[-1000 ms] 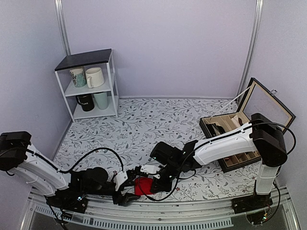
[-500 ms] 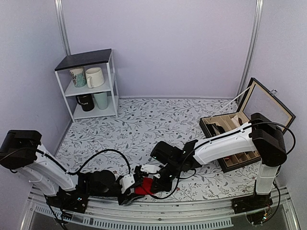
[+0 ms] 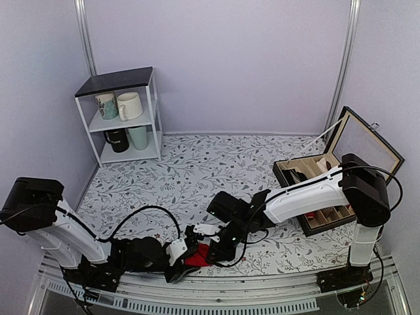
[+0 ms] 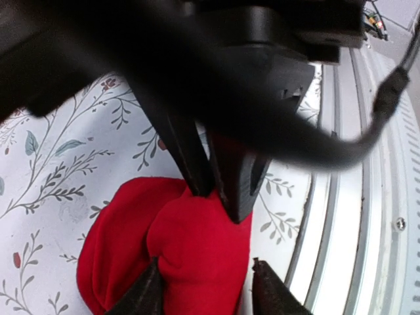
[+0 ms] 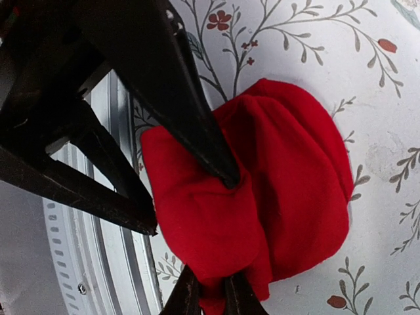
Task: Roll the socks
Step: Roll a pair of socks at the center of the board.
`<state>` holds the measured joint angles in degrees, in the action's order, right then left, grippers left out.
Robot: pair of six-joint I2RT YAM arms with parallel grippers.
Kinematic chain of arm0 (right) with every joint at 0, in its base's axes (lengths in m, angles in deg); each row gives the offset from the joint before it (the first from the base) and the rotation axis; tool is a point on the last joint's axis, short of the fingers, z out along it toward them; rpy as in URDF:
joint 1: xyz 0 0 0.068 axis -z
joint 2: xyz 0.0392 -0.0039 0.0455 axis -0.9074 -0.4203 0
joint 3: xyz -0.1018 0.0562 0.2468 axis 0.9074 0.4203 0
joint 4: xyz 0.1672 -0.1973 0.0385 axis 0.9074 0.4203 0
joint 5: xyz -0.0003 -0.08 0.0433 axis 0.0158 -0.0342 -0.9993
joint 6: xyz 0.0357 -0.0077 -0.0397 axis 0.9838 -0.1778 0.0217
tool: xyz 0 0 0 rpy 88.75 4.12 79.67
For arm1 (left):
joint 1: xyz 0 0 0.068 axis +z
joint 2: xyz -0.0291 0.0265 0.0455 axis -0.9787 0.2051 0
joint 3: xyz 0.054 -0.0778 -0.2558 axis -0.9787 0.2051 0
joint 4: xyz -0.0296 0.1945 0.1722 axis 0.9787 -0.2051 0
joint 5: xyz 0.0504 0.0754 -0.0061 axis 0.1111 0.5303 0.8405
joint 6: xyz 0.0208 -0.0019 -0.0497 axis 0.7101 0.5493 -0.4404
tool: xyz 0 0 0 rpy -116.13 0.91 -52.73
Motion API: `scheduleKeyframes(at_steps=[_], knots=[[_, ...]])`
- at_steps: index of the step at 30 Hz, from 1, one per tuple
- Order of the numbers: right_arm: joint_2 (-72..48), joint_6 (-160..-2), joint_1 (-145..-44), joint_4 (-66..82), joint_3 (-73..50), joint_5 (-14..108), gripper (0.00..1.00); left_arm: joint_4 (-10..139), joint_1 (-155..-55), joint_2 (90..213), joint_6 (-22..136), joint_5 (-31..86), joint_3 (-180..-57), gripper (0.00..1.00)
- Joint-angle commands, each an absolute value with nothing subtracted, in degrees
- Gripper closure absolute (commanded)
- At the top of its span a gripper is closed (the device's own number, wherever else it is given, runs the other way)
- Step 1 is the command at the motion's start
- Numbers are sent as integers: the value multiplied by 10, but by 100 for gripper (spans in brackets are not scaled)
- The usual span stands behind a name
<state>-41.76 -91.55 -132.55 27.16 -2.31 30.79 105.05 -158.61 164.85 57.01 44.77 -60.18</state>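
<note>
The socks (image 3: 200, 256) are a bright red bundle lying on the floral table cover close to the front rail. My right gripper (image 5: 210, 296) is shut on a fold at the edge of the socks (image 5: 282, 184). In the left wrist view it reaches in from above as two dark fingers (image 4: 236, 184) pinching the red cloth. My left gripper (image 4: 207, 292) straddles the socks (image 4: 197, 243), with one finger against the cloth and the other just beside its edge. From the top view, both grippers (image 3: 187, 252) (image 3: 211, 248) meet at the bundle.
The metal front rail (image 3: 216, 298) runs right next to the socks. A white shelf with mugs (image 3: 121, 115) stands at the back left. An open compartment box (image 3: 328, 190) sits at the right, behind the right arm.
My left gripper has moved right up to the socks and its jaws have narrowed around them. The right gripper has kept its pinch and barely moved.
</note>
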Motion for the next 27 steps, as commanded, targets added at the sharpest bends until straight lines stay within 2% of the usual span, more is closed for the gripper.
scheduleKeyframes(at_steps=[1, 4, 6, 11, 13, 16, 22, 27], knots=[[-485, -910, -1314, 359, 4, 379, 88, 998, -1626, 1672, 564, 445, -613, 53], [-486, -907, -1311, 360, 4, 378, 88, 994, -1629, 1676, 559, 453, -613, 54], [-485, -905, -1309, 360, 4, 377, 88, 993, -1630, 1683, 552, 455, -614, 60], [-485, -901, -1307, 360, 3, 372, 88, 991, -1630, 1707, 545, 453, -617, 82], [-485, -900, -1307, 360, 3, 371, 88, 984, -1629, 1710, 542, 449, -621, 100], [-480, -895, -1304, 360, 3, 371, 85, 970, -1624, 1704, 533, 435, -625, 100], [-442, -880, -1290, 324, 11, 402, 70, 959, -1579, 1700, 481, 366, -620, 100], [-342, -880, -1288, 163, 99, 480, 57, 981, -1544, 1726, 455, 305, -611, 100]])
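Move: The rolled red socks lie between my hands, their middle about 3 cm to the right of my open left fingers and 2 cm farther out, roughly level with them. From my right hand, which already pinches their right end, that middle is some 4 cm left and 1 cm ahead. The metal rail at the table's near edge runs about 5 cm back from my left hand. With my right fingers still pinching the far end, I shut my left fingers on the left part of the red roll, easing that hand about 1 cm to the right and then rolling it slightly. Once the left grip is firm enough to stay shut, I open my right fingers partway, let go, and draw that hand about 2 cm forward and somewhat less to the right. ##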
